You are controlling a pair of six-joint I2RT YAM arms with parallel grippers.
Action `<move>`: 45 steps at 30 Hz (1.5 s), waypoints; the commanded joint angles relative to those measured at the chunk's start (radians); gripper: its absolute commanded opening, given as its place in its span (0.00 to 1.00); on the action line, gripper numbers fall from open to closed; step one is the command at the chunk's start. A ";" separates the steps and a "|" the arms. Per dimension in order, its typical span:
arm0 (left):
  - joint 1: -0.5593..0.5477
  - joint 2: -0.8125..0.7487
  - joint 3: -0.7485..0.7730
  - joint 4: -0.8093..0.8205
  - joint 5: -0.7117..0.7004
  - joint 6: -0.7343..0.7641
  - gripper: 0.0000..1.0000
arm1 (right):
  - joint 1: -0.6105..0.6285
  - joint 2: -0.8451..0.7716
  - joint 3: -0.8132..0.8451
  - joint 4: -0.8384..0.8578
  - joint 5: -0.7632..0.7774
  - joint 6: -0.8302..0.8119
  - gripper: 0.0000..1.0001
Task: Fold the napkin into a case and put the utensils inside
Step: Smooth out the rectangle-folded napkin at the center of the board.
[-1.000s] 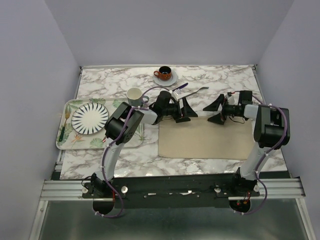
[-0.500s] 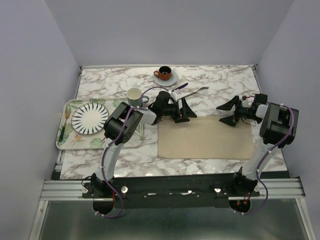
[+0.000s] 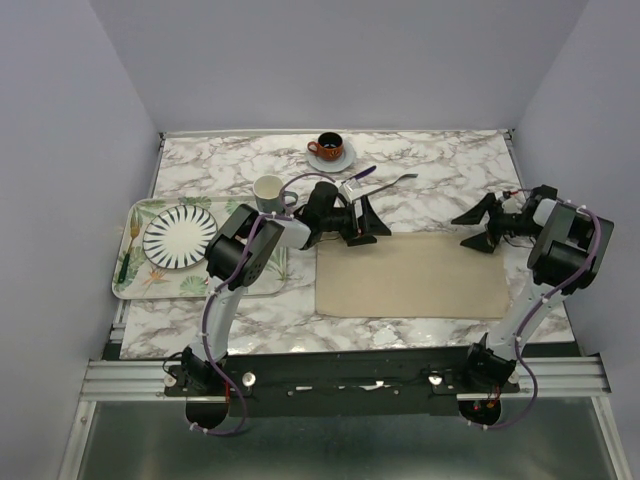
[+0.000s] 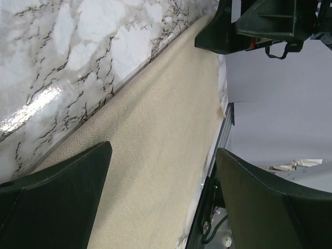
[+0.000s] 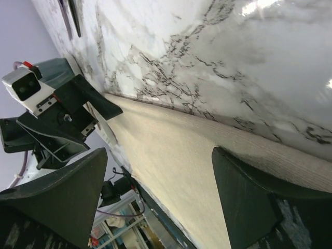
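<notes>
The beige napkin [image 3: 410, 275] lies flat as a wide rectangle on the marble table [image 3: 440, 165]. Low over its far left corner my left gripper [image 3: 375, 222] stands open, cloth [image 4: 155, 145] showing between its fingers and nothing held. My right gripper [image 3: 468, 230] is open at the far right corner, straddling the napkin's far edge [image 5: 181, 155]. In each wrist view the other gripper faces the camera: the right gripper [image 4: 259, 26] and the left gripper [image 5: 62, 114]. The utensils, a dark purple knife [image 3: 360, 174] and a silver fork [image 3: 400, 181], lie on the marble beyond the napkin.
An orange cup on a saucer [image 3: 327, 148] sits at the back. A white mug [image 3: 268, 190] stands beside the left arm. A leaf-printed tray [image 3: 135, 280] at the left holds a striped plate [image 3: 180, 235]. The table's right edge runs close to the right gripper.
My right gripper has slid right along the napkin's far edge, from near its middle to the far right corner. The left gripper has barely moved.
</notes>
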 commanded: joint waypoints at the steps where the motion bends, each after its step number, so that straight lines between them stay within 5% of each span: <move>1: 0.015 -0.004 -0.032 -0.116 -0.020 0.057 0.99 | -0.034 0.021 0.021 -0.102 0.128 -0.120 0.89; 7: 0.020 -0.029 -0.035 -0.117 -0.015 0.086 0.99 | -0.056 -0.029 0.023 -0.106 0.163 -0.131 0.82; 14: -0.009 -0.102 0.012 -0.117 -0.009 0.171 0.98 | -0.031 -0.172 -0.064 -0.102 0.057 -0.190 0.51; 21: -0.032 -0.084 0.048 -0.110 -0.023 0.171 0.67 | -0.005 -0.246 -0.112 -0.005 0.126 -0.203 0.22; 27: -0.006 -0.070 0.017 -0.136 -0.069 0.157 0.56 | 0.059 -0.258 -0.104 0.029 0.404 -0.201 0.04; 34: 0.030 -0.085 -0.021 -0.223 -0.110 0.229 0.54 | 0.100 -0.256 -0.083 0.062 0.655 -0.311 0.01; 45: 0.040 -0.174 -0.020 -0.462 -0.290 0.410 0.54 | 0.122 -0.206 -0.084 0.064 0.820 -0.411 0.01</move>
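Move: Both open hands are low at the napkin's far edge. The right hand's corner, the napkin's far right one, lies about 10 cm to its right and nearly level with it, some 3 cm below. From the left hand, the far left corner is roughly 18 cm left and a centimetre back, also 3 cm below. The fork lies some 16 cm ahead of the left hand and 4 cm right, the purple knife 18 cm ahead and 8 cm left. The right hand brings its shut fingertips down onto the napkin just inside the far right corner: it first eases right and back, lifts about 3 cm while closing, then sinks some 5 cm and sweeps right, tipping about 50 degrees to point down. The left hand bobs up 2 cm, half-closes, then lowers about 4 cm to the far edge and draws some 5 cm left along it. ##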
